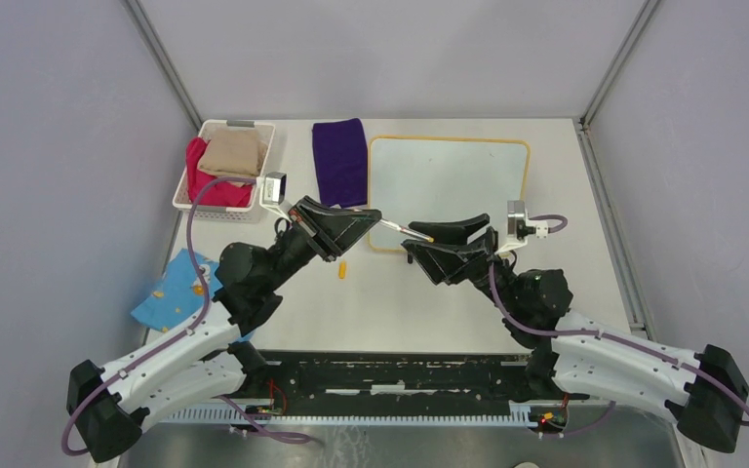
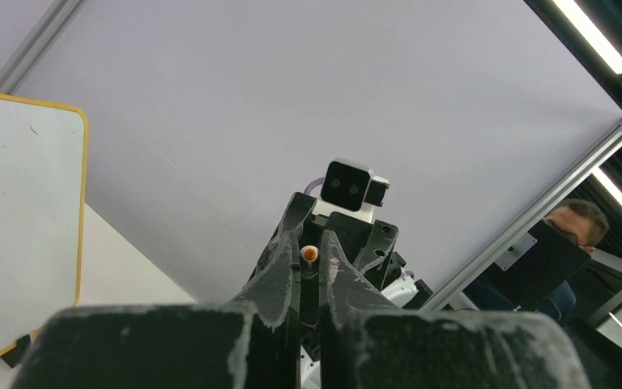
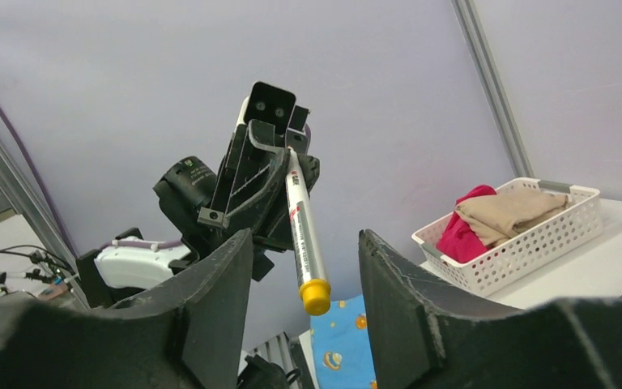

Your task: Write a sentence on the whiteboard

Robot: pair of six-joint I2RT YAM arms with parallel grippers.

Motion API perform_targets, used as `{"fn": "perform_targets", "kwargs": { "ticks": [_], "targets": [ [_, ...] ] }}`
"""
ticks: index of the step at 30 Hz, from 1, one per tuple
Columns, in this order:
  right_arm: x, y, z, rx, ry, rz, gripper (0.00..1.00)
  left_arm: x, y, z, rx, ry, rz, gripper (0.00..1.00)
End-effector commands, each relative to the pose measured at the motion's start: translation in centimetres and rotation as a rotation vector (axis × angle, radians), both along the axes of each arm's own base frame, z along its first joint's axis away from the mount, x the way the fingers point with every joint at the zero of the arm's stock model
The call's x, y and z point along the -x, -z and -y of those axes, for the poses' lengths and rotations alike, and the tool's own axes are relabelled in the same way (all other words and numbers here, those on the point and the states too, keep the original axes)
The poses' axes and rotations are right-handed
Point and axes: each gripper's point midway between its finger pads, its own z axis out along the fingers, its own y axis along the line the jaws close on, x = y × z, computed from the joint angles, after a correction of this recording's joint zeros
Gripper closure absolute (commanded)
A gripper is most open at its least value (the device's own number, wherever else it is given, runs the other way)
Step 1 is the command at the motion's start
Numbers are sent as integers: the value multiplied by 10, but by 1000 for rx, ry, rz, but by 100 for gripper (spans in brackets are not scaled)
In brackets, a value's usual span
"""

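Observation:
The whiteboard (image 1: 449, 185) lies flat at the back of the table, its yellow-framed surface blank; its corner also shows in the left wrist view (image 2: 16, 227). No sentence shows on it. My left gripper (image 1: 374, 216) (image 2: 309, 261) is shut on a silver marker (image 1: 405, 230) (image 3: 301, 227), held in the air over the board's near left corner. The marker's yellow end (image 3: 316, 297) points toward my right gripper (image 1: 415, 240) (image 3: 306, 240). That gripper is open, a finger on each side of the end, touching neither.
A white basket (image 1: 183, 190) with red and beige cloths stands at the back left. A purple cloth (image 1: 339, 161) lies beside the board. A blue patterned cloth (image 1: 171, 292) lies left of the left arm. A small orange piece (image 1: 343, 268) rests on the table.

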Motion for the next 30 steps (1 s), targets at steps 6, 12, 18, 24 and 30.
{"fn": "perform_targets", "kwargs": {
  "ticks": [6, 12, 18, 24, 30],
  "targets": [
    [3, -59, 14, -228, -25, 33, 50, 2, -19, -12, 106, -21, -5, 98],
    [1, -65, 5, -239, -53, 25, 56, 3, -19, -15, 111, -36, 3, 98],
    [1, -62, -5, -225, -89, 15, 57, 2, -18, -19, 105, -60, -1, 98],
    [0, -63, -13, -223, -114, 1, 62, 2, -20, -25, 111, -79, -1, 98],
    [1, -62, -18, -216, -133, 0, 74, 2, -21, -28, 107, -97, -2, 98]
  ]
}}
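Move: The marker is pinched near its writing end by the left hand, with its tail already between the right hand's open fingers. Its middle is about 3 cm left of the right hand, 1 cm ahead and 1 cm above. Some 37 cm below that hand lie the whiteboard, about 28 cm ahead and 10 cm right, and the yellow cap, roughly 12 cm ahead and 14 cm left. From the left hand, the marker's middle is about 5 cm right, 1 cm back and 2 cm lower. Closing around the marker's tail without a clear pinch yet, the right fingers narrow to about half their opening while that hand goes up and left, slightly forward, about 4 cm in all, along the barrel towards the left hand. Its fingertips tilt up under 10 degrees. The left hand keeps its pinch and eases left and up, some 2.5 cm. ##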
